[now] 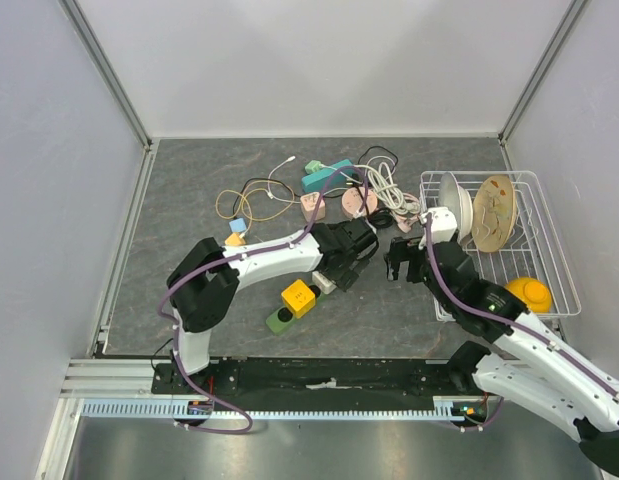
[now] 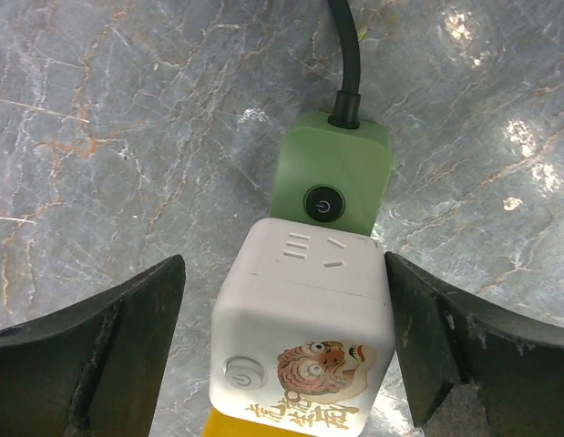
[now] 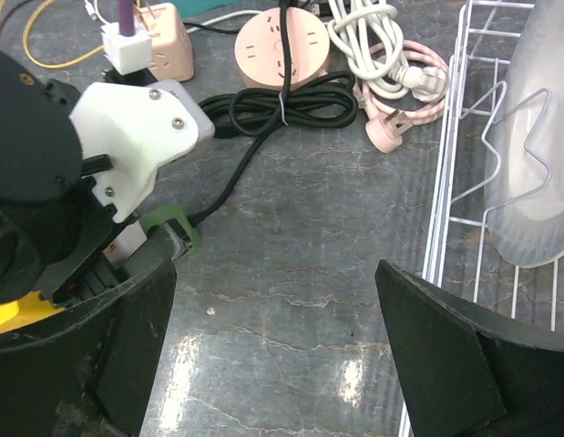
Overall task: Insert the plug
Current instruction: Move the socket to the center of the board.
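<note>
A white cube plug adapter [image 2: 300, 319] with a tiger sticker sits on a long green power strip between the fingers of my left gripper [image 2: 283, 273]. The jaws are open, with a clear gap on the left side and the right finger close to the cube. The white cube [image 1: 325, 283] shares the strip with a yellow cube [image 1: 299, 297] on its near side. On its far side is the end of the strip with a black cable. My right gripper [image 3: 274, 273] hovers open over bare table just to the right, holding nothing.
A wire dish rack [image 1: 549, 290] with plates and a yellow bowl [image 1: 532, 292] stands at the right. Behind are a coiled black cable [image 3: 282, 100], a round pink power strip [image 3: 283, 41], a pink cube socket [image 3: 163, 45], white and pink cords [image 3: 373, 32] and a teal strip [image 1: 327, 175].
</note>
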You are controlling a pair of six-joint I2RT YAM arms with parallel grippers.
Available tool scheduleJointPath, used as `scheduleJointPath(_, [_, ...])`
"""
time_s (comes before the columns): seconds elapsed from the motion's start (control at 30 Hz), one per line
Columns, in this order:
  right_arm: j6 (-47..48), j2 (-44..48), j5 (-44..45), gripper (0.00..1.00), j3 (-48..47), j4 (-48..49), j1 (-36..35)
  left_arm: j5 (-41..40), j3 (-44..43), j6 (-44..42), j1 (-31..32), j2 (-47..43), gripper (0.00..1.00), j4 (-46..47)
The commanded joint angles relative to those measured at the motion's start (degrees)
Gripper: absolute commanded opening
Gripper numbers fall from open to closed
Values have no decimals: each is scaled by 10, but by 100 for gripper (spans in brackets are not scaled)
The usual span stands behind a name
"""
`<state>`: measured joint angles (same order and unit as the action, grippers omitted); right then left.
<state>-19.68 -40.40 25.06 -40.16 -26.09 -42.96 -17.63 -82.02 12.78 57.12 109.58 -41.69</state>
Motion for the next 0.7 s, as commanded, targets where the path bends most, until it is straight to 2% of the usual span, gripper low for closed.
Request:
scheduleJointPath(0.0, [21, -41, 15, 98, -7, 42, 3, -94, 18, -14, -14, -16, 94, -19])
scheduleJointPath(0.2, [49, -88, 18, 98, -28, 73, 15, -114, 102, -11, -77, -60, 94, -3])
scheduleJointPath(0.43, [54, -134, -52, 98, -40, 97, 59, -132, 192, -18, -211, -117, 94, 14])
scheduleJointPath(0.67, [51, -161, -119, 98, -41, 116, 122, -166, 231, -27, -302, -141, 94, 14])
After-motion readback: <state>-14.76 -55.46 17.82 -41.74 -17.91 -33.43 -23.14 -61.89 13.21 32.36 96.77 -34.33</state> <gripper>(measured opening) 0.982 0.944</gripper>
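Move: Between the left hand's open fingers, on the far part of the green socket, sits the white cube plug, about 1 cm back, 1 cm left and just below the hand point. The yellow cube is some 5 cm back and 7 cm left; the orange cube lies roughly 10 cm ahead and 26 cm left, the pink cube 20 cm ahead and 5 cm left. From the right hand the white cube is about 16 cm left, 5 cm back and well below. Sweeping left some 18 cm and about 6 cm forward, slowly at first and then faster, the left hand pushes the white cube with its right-hand finger, dragging the socket towards the orange cube; the hand turns some 25 degrees counter-clockwise, fingers staying open. The empty right hand eases about 5 cm forward and 3 cm down, open. ##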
